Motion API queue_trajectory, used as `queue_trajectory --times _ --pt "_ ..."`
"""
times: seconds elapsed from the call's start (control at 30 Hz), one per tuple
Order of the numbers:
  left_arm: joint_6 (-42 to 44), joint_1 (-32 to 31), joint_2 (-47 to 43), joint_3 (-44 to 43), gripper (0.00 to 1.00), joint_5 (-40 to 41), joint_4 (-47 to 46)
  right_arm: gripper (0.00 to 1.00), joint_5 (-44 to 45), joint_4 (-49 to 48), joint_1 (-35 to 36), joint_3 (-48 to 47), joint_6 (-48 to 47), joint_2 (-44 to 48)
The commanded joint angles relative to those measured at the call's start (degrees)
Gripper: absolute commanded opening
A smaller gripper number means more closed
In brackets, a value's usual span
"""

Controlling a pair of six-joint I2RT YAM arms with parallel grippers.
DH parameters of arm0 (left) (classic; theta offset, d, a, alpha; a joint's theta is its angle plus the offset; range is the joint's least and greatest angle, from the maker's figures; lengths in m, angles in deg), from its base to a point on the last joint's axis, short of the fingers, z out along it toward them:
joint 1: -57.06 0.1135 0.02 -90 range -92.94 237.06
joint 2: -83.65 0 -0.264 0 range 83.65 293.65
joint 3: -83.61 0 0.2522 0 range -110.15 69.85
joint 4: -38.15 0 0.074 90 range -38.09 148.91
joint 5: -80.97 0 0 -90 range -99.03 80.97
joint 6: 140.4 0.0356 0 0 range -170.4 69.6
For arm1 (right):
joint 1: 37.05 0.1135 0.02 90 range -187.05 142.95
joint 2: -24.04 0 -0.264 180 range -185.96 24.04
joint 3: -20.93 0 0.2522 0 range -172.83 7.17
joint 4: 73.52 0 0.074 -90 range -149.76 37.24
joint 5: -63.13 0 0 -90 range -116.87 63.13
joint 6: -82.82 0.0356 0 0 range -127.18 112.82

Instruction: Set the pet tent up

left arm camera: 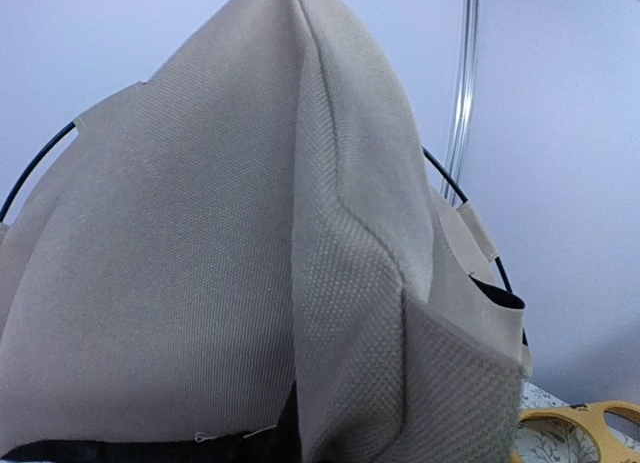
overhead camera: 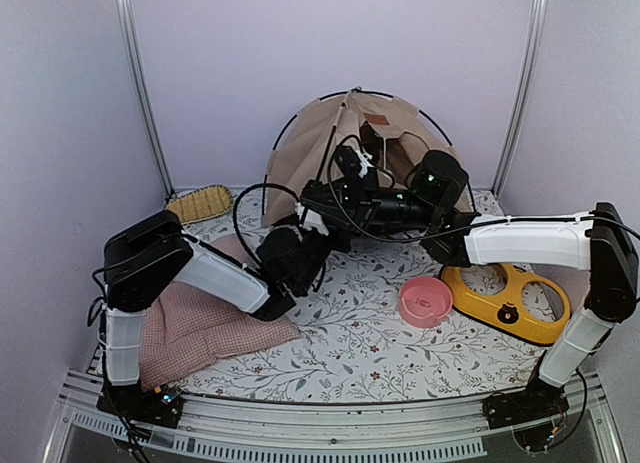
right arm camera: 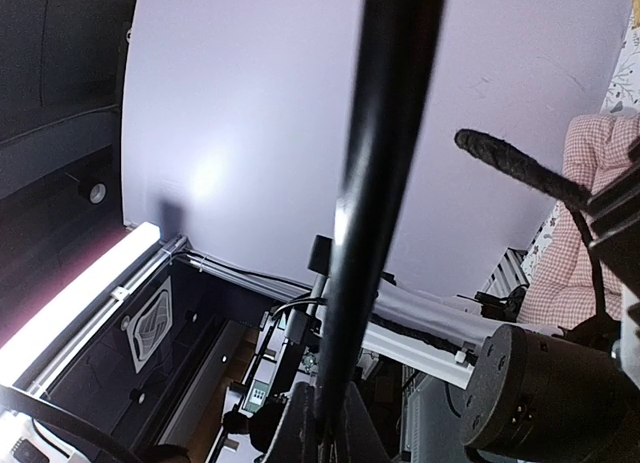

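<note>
The pet tent (overhead camera: 330, 143) stands at the back centre, beige fabric on thin black poles with a brown label (overhead camera: 376, 119). My left gripper (overhead camera: 355, 166) is up against its front. In the left wrist view the tent fabric (left arm camera: 250, 263) fills the frame and hides the fingers; the gripper is shut, and I cannot see whether cloth is caught in it. My right gripper (overhead camera: 314, 199) reaches in from the right. It is shut on a black tent pole (right arm camera: 375, 183), which rises out from between the fingers of that gripper (right arm camera: 326, 423).
A pink bowl (overhead camera: 425, 301) and a yellow feeder stand (overhead camera: 510, 301) sit at the right. A pink checked cushion (overhead camera: 200, 328) lies under the left arm, and a woven mat (overhead camera: 200, 203) is at the back left. Metal posts stand at both back corners.
</note>
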Motion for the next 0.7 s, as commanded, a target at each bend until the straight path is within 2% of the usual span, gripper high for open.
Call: queue_trajectory --times 0.0,0.27,0.67 --pt "0.5 -0.3 -3.5 7.4 0.00 -0.8 -8.1 0.00 4.1 0.9 -1.2 0.1 -3.1 2.7" --pt "4.4 -3.6 -9.7 19.0 0.00 -1.6 -15.2 0.00 7.1 8.0 -3.2 -0.1 -11.3 4.0" --pt "3.5 -6.3 -15.9 28.5 0.00 -2.5 -12.9 0.00 12.5 15.1 -4.7 -1.3 -24.8 2.5"
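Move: The left hand already pinches a tent fabric corner; the black pole end it is drawn towards, still clamped in the right gripper, lies about 12 cm back, 2 cm left and 11 cm above it. The tent top is some 22 cm ahead, 5 cm right and 25 cm up, and the pink bowl is roughly level fore and aft, 23 cm right and 22 cm below. From the right hand, the fabric corner is about 12 cm ahead, 2 cm right and 11 cm lower. With its fingers kept shut on the fabric, the left hand pulls the corner back some 8 cm and about 5 cm left, sinking slightly, so the tent cloth is drawn towards the right gripper along the pole. The right hand keeps its grip on the pole and, after barely moving at first, eases about 3 cm down and 3 cm forward, its left-pointing fingers dipping and turning clockwise while the wrist rolls, some 15 degrees in all. ##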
